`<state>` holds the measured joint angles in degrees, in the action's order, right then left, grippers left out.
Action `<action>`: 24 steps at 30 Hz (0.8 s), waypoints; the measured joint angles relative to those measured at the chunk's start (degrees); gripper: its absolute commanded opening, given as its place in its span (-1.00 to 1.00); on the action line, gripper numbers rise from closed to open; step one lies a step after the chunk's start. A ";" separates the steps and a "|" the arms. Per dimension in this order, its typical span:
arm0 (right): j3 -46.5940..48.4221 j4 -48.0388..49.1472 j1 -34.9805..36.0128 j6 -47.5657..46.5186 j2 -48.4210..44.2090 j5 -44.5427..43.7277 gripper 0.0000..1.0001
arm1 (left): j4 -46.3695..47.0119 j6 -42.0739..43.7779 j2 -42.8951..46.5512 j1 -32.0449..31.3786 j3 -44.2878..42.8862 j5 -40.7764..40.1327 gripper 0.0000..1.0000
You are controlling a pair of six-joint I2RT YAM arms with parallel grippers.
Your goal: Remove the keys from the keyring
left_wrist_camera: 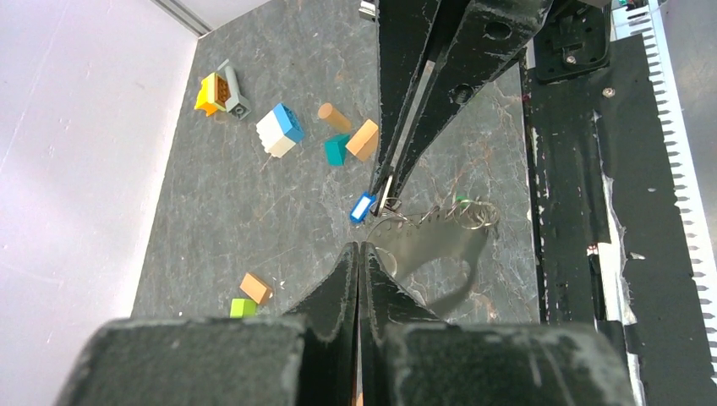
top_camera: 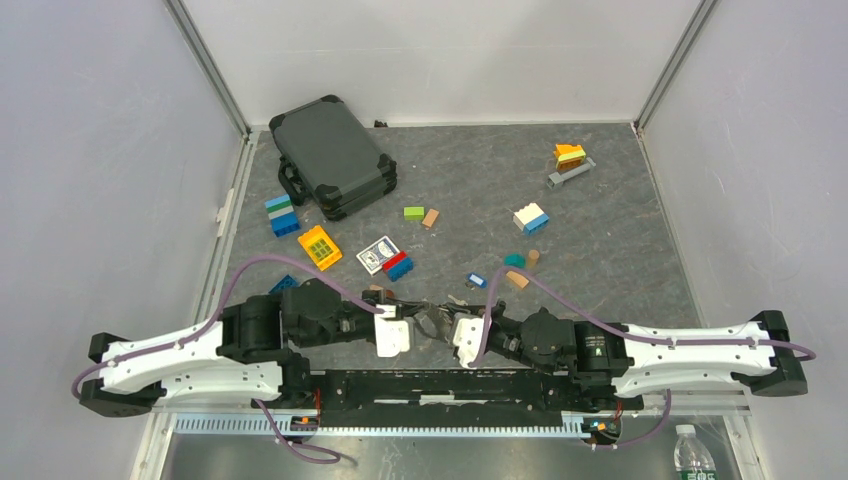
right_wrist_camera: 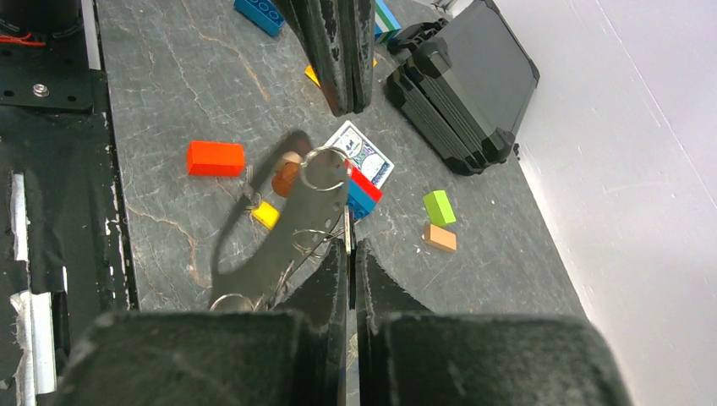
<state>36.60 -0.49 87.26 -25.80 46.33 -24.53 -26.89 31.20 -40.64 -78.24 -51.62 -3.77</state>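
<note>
The keyring (right_wrist_camera: 314, 222) is a grey elongated loop with small wire rings (left_wrist_camera: 475, 213), hanging blurred between the two grippers near the table's front edge. My right gripper (right_wrist_camera: 348, 245) is shut on a thin silver blade (right_wrist_camera: 347, 227) that looks like a key from the bunch. A yellow block shows beside the loop. A blue-headed key (left_wrist_camera: 363, 206) lies on the mat by the right gripper (left_wrist_camera: 382, 201). My left gripper (left_wrist_camera: 359, 247) is shut, its tips close to the loop's end. I cannot tell whether they touch it.
A black case (top_camera: 335, 157) stands at the back left. The playing-card box (top_camera: 378, 254), a yellow plate (top_camera: 319, 247) and loose coloured blocks (top_camera: 530, 218) are scattered over the grey mat. A red block (right_wrist_camera: 216, 158) lies near the keyring. The black rail (top_camera: 430, 385) runs along the near edge.
</note>
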 measured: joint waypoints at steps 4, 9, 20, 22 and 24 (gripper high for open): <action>0.00 -0.15 0.00 -0.48 0.28 0.04 -1.00 | 0.48 -0.04 0.33 0.00 1.14 0.00 -0.95; 0.02 -0.61 0.00 -1.53 0.28 -0.04 -1.00 | 2.73 -0.70 2.19 0.00 3.78 -0.04 -0.65; 6.25 -4.15 0.00 -1.38 3.61 -4.94 -1.00 | 12.15 -5.68 9.31 0.00 11.52 -0.24 -0.05; 7.58 -4.98 0.00 -0.63 4.61 -6.54 -1.00 | 13.81 -6.19 11.06 0.00 12.52 -0.46 0.11; 8.70 -5.81 0.00 0.37 5.51 -7.89 -1.00 | 15.13 -6.49 12.44 0.00 13.00 -0.61 0.15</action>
<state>45.30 -6.31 87.26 -25.43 51.83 -32.42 -11.77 24.71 -28.21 -78.24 -38.61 -4.38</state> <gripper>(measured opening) 0.022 0.538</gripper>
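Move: Hanging from the right fingertips, the grey keyring has its middle about 3 cm back, 3 cm left and 2 cm below the right hand; from the empty left hand it lies some 3 cm back, 2 cm right and 5 cm lower. The left fingertips are about 4 cm left of and 3 cm above the right hand, level fore-and-aft. On the table, about 28 cm below the left hand, the yellow tag sits 6 cm ahead and 5 cm left, the blue tag 13 cm ahead and 11 cm right. Spreading from shut to about half open, the left fingers tip up roughly 15 degrees to near level while that hand dips 1 cm, then climbs 2 cm and backs about 1 cm left, away from the right fingertips. The right hand keeps its pinch on the keyring, stays nearly put at first, then lifts and carries it forward about 2 cm each way, turning slightly clockwise. ##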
